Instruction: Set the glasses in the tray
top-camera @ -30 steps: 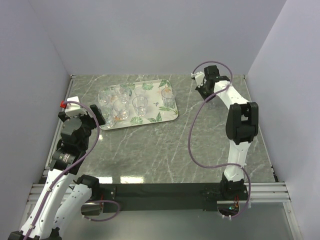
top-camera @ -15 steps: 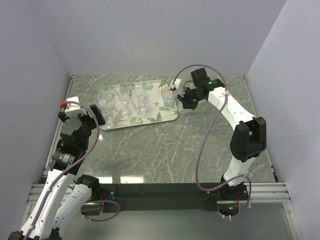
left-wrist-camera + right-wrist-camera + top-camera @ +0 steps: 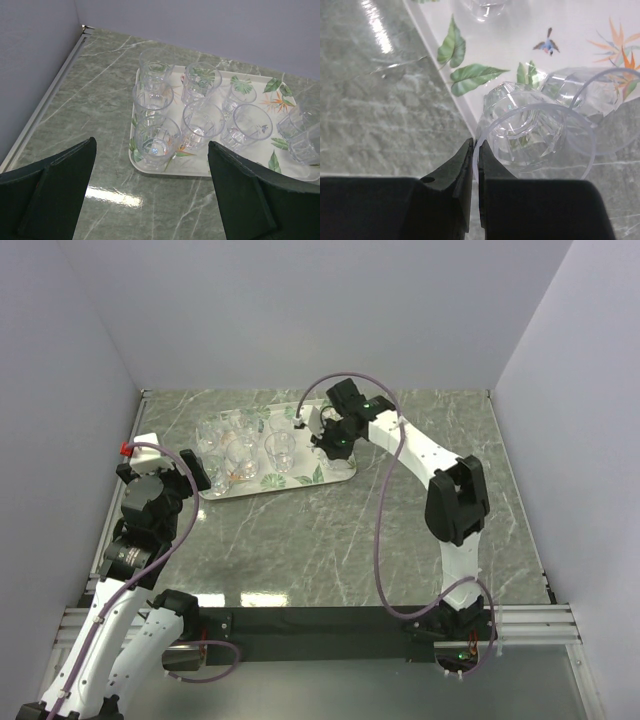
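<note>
The tray lies at the back left of the table, white with green leaf print, and holds several clear glasses. My right gripper hangs over the tray's right end, shut on the rim of one clear glass; its fingers pinch the wall just above the tray's near edge. Another glass stands right behind the held one. My left gripper is open and holds nothing, off the tray's front left corner. From the left wrist, the glasses stand in rows on the tray.
Grey marbled tabletop stretches in front of and to the right of the tray. Lilac walls close the left, back and right sides. A metal rail runs along the table's left edge.
My right arm has swung left from the table's back right to above the tray's right end, carrying the glass. The left arm has not moved.
</note>
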Motion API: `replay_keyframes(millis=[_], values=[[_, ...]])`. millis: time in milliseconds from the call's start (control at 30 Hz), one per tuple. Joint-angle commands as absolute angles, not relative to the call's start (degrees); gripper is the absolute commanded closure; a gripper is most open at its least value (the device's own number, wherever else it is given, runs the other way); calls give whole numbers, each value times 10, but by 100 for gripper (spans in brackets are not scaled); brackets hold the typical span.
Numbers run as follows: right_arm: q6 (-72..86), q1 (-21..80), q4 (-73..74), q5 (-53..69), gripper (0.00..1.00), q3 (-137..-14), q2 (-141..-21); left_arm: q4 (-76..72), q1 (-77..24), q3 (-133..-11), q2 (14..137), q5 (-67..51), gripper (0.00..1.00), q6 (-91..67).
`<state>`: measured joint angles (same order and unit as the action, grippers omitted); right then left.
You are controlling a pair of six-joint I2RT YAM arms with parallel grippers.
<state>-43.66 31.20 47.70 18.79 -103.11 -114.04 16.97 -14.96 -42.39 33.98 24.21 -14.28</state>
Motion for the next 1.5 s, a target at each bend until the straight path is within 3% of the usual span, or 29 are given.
replay_keyframes(millis=[0,567,1067,1267,1467], values=[[-412,324,470,148,100,-1095,-1171,146,-147,-423,337,236,1,-139],[-394,352,452,108,91,-1089,-1210,147,-146,-423,333,236,1,-138],[-386,353,443,88,65,-1062,-1169,146,-146,-422,335,239,1,-138],[-393,352,429,46,45,-1000,-1069,145,-146,-420,336,239,1,-139],[-381,350,403,8,39,-918,-956,142,-146,-417,336,242,1,-138]])
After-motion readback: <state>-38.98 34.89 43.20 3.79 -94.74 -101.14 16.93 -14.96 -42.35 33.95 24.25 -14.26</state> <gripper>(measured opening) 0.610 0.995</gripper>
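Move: The glass already pinched by its rim wall in the right hand is bound for the tray's near right corner, a standing spot about 4 cm ahead, 3 cm left and 9 cm below the hand. One standing glass is some 13 cm ahead and 2 cm left of the hand; another is 6 cm ahead and 16 cm left, both about 9 cm lower. From the left hand, the corner spot lies roughly 16 cm ahead, 36 cm right and 24 cm down. The held glass is lowered about 4 cm onto the near right corner of the tray, with a small shift forward and left as the right hand goes down. The hand then stays almost in place while its fingers open and let go of the wall, and finally lifts clear quickly, about 9 cm up and drifting back and to the right, the fingers still opening and their tips swinging slightly forward and up. ##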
